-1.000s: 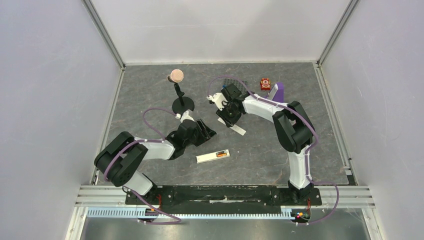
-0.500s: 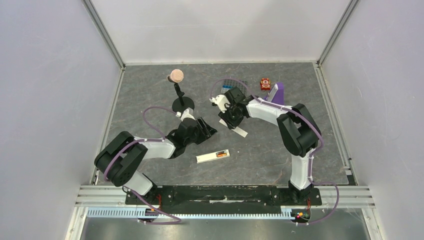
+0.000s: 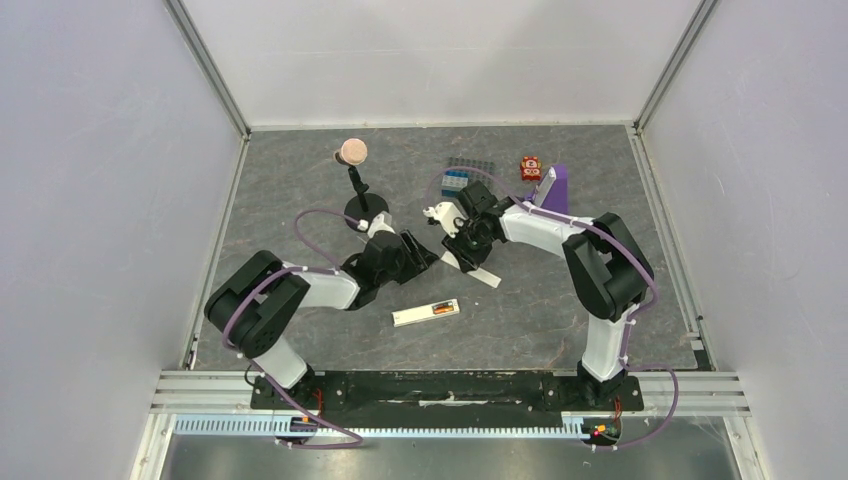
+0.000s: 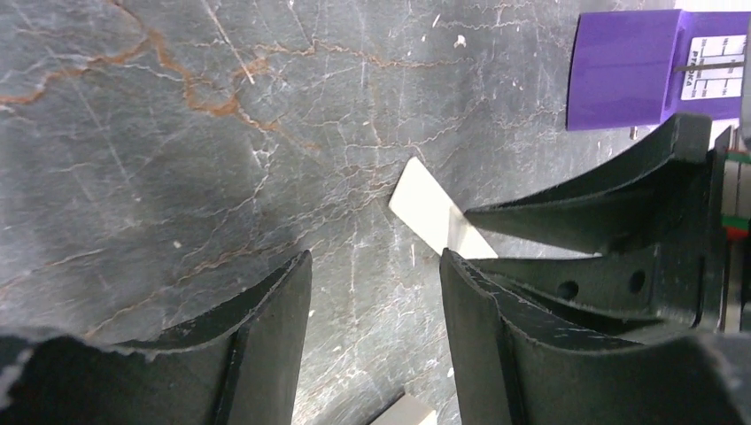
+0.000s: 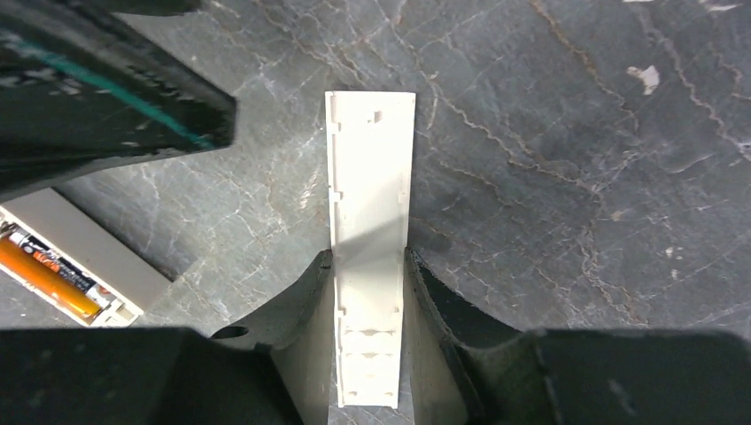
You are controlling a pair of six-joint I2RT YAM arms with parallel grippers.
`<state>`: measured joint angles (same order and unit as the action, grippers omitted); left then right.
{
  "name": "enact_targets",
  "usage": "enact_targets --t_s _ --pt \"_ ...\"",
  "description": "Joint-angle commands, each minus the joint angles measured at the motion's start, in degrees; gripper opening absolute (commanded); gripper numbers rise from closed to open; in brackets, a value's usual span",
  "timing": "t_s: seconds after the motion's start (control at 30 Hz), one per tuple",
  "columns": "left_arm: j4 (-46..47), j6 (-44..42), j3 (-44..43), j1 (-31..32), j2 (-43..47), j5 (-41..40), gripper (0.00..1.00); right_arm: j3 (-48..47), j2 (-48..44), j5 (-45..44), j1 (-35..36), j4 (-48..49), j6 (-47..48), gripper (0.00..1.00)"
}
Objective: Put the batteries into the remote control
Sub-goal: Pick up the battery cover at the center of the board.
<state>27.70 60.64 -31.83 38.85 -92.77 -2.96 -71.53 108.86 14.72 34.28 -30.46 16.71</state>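
Observation:
The remote control (image 3: 425,313), a slim white bar, lies back up on the table; in its recess sit the batteries, one orange (image 5: 44,276) and one dark (image 5: 55,255). My right gripper (image 3: 462,244) is shut on a thin white cover strip (image 5: 370,204), with both fingers pressed against its long edges. The strip's free end (image 3: 482,274) pokes out toward the table's middle. My left gripper (image 3: 424,257) is open just left of that strip (image 4: 432,214), nothing between its fingers. A corner of the remote (image 4: 403,413) shows below the left jaws.
A black stand with a pink ball (image 3: 352,152) is at the back left. A purple wedge stand (image 3: 555,183), a small red object (image 3: 530,167) and a blue block rack (image 3: 460,176) sit behind the right arm.
My right gripper has closed a little on the cover strip and carried it slightly right and nearer. The left gripper has shifted right, closer to the strip. The remote has not moved.

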Motion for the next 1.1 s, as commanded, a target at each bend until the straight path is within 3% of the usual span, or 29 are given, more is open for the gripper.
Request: enact_targets --t_s 0.0,0.5,0.77,1.07 --pt "2.1 2.7 -2.3 -0.2 -2.0 -1.6 0.61 0.8 -2.6 3.7 0.3 -1.1 1.1 0.31" --pt "0.3 6.7 -3.4 0.4 -5.6 0.1 0.59 1.5 -5.3 8.7 0.3 0.6 1.0 0.31" --pt "2.3 7.5 -4.1 0.9 -7.3 1.9 0.48 1.8 -5.1 9.6 0.3 1.2 1.0 0.31" --pt "8.7 9.4 -2.8 1.2 -9.3 4.7 0.26 1.9 -4.9 10.2 0.3 1.7 0.6 0.31"
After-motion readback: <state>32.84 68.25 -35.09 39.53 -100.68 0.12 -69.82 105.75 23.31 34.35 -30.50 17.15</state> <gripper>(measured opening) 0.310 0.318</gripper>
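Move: The right hand already pinches the battery cover about at its middle. Its free end lies roughly 4 cm right, 2 cm ahead and 3 cm below the empty left hand; the cover's middle is some 9 cm right and 1 cm back from it. The open remote with its batteries sits about 9 cm straight back from the left hand, the lamp stand 9 cm ahead and 12 cm left. From the right hand, the left fingertips are 9 cm left, 1 cm ahead. Rightwards by nearly 3 cm, easing a little forward and finally sinking about 1 cm, the left hand comes to the cover's free end and closes its half-open fingers around it. To meet it, the right hand keeps its grip and carries the cover some 2 cm back, leftwards and up, tilting its left side up by under 10 degrees. ##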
